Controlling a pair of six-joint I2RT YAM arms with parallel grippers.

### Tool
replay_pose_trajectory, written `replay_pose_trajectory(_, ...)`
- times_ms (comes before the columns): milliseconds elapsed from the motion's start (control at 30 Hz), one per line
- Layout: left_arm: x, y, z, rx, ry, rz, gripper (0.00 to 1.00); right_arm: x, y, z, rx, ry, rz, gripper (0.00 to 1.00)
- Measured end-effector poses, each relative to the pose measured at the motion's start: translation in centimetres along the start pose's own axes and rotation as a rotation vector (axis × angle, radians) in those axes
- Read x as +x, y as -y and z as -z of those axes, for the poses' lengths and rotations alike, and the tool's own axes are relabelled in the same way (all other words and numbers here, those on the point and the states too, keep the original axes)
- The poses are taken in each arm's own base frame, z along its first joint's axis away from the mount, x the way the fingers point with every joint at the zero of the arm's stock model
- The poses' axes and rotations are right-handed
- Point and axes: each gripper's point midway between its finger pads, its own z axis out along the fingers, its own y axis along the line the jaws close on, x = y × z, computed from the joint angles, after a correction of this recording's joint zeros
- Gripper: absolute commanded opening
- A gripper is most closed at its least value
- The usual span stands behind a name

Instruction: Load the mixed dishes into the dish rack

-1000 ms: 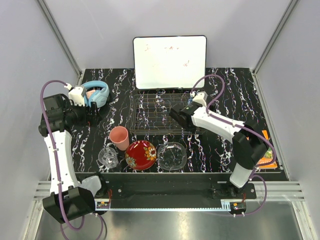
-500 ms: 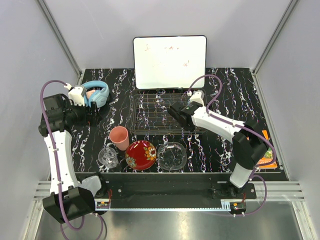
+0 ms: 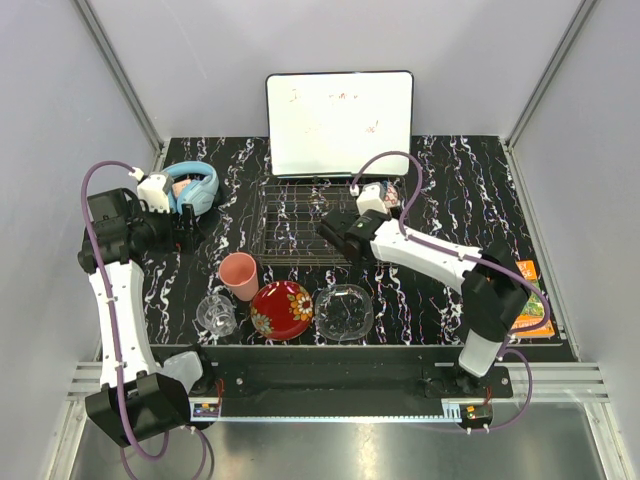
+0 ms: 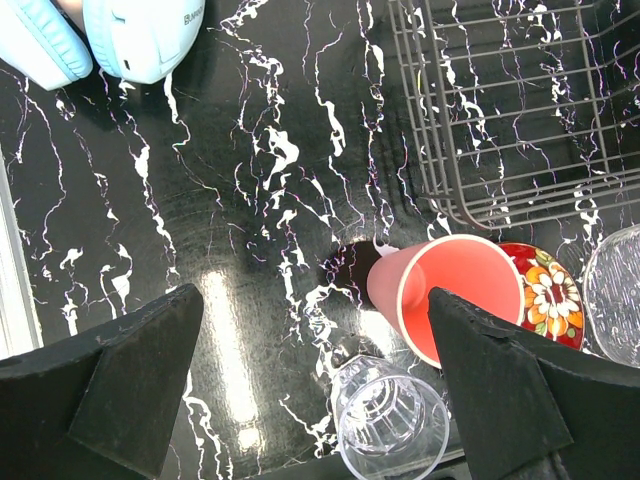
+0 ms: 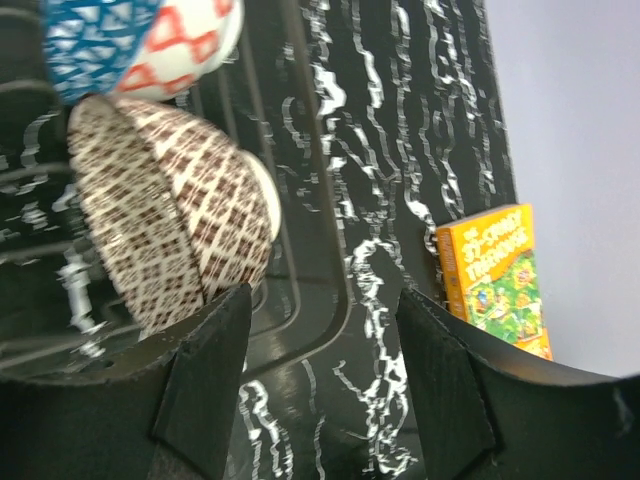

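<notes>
The silver wire dish rack stands mid-table. My right gripper hovers over its right front part, open and holding nothing. In the right wrist view the beige patterned bowl leans in the rack just left of my gripper, with the blue patterned bowl behind it. In front of the rack stand the pink cup, the clear glass mug, the red floral plate and the clear glass dish. My left gripper is wide open above the table, left of the cup and mug.
Light-blue headphones lie at the back left, close to my left gripper. A white whiteboard stands behind the rack. An orange book lies at the table's right edge. The right arm's cable arches over the rack's right end.
My right gripper has moved left along the rack, close to the bowls at its right end. The left arm has not moved.
</notes>
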Motion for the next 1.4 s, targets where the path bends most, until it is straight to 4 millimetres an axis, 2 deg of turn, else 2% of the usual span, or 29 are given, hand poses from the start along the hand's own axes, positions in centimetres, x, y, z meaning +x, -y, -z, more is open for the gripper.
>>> replay_pose_trajectory(133, 0.1, 0.0, -0.1, 0.001, -0.001, 0.000, 0.99, -0.3, -1.1, 1.0, -0.040, 0.017, -0.007, 0.69)
replay_pose_trajectory(400, 0.4, -0.1, -0.4, 0.002, -0.009, 0.005, 0.99, -0.2, -1.1, 1.3, -0.057, 0.007, -0.032, 0.69)
replay_pose_trajectory(533, 0.4, -0.1, -0.4, 0.003, -0.008, 0.004, 0.99, 0.3, -1.0, 3.0, -0.157, -0.021, -0.099, 0.69)
replay_pose_trajectory(667, 0.4, -0.1, -0.4, 0.003, -0.009, 0.005, 0.99, 2.0, -1.1, 6.1, -0.365, -0.059, -0.194, 0.69)
replay_pose_trajectory(767, 0.4, -0.1, -0.4, 0.003, -0.009, 0.005, 0.99, 4.0, -1.4, 8.5, -0.569, -0.101, -0.296, 0.68)
replay_pose_trajectory(867, 0.4, -0.1, -0.4, 0.003, -0.009, 0.005, 0.99, 6.8, -2.0, 9.7, -0.711, -0.155, -0.367, 0.67)
replay_pose_trajectory(1000, 0.4, -0.1, -0.4, 0.003, -0.008, 0.006, 0.99, 10.9, -4.2, 9.7, -0.786, -0.272, -0.365, 0.65)
replay_pose_trajectory(1133, 0.4, -0.1, -0.4, 0.003, -0.008, 0.015, 0.99, 13.8, -5.9, 9.2, -0.802, -0.354, -0.351, 0.65)
replay_pose_trajectory(1400, 0.4, -0.1, -0.4, 0.003, -0.008, 0.015, 0.99, 15.4, -8.9, 8.8, -0.837, -0.415, -0.378, 0.62)
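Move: The glass plate lies about 14 cm back from the right hand, 15 cm to its left and 14 cm below. The red plate is another 14 cm or so to the left of the glass plate, level with it front to back. Already in the rack, the beige bowl stands some 4 cm ahead and 6 cm left of the right hand, 8 cm lower. From the left hand, the glass plate is about 34 cm right, 11 cm back and 22 cm down. Back from the rack's right end and then down, the empty right hand draws about 15 cm towards its base while drifting some 7 cm left, then sinks about 11 cm to the glass plate's right-hand rim. On the way the wrist swings over 50 degrees, from pointing forward-right to steeply down, and the fingers stay roughly two-thirds open. ##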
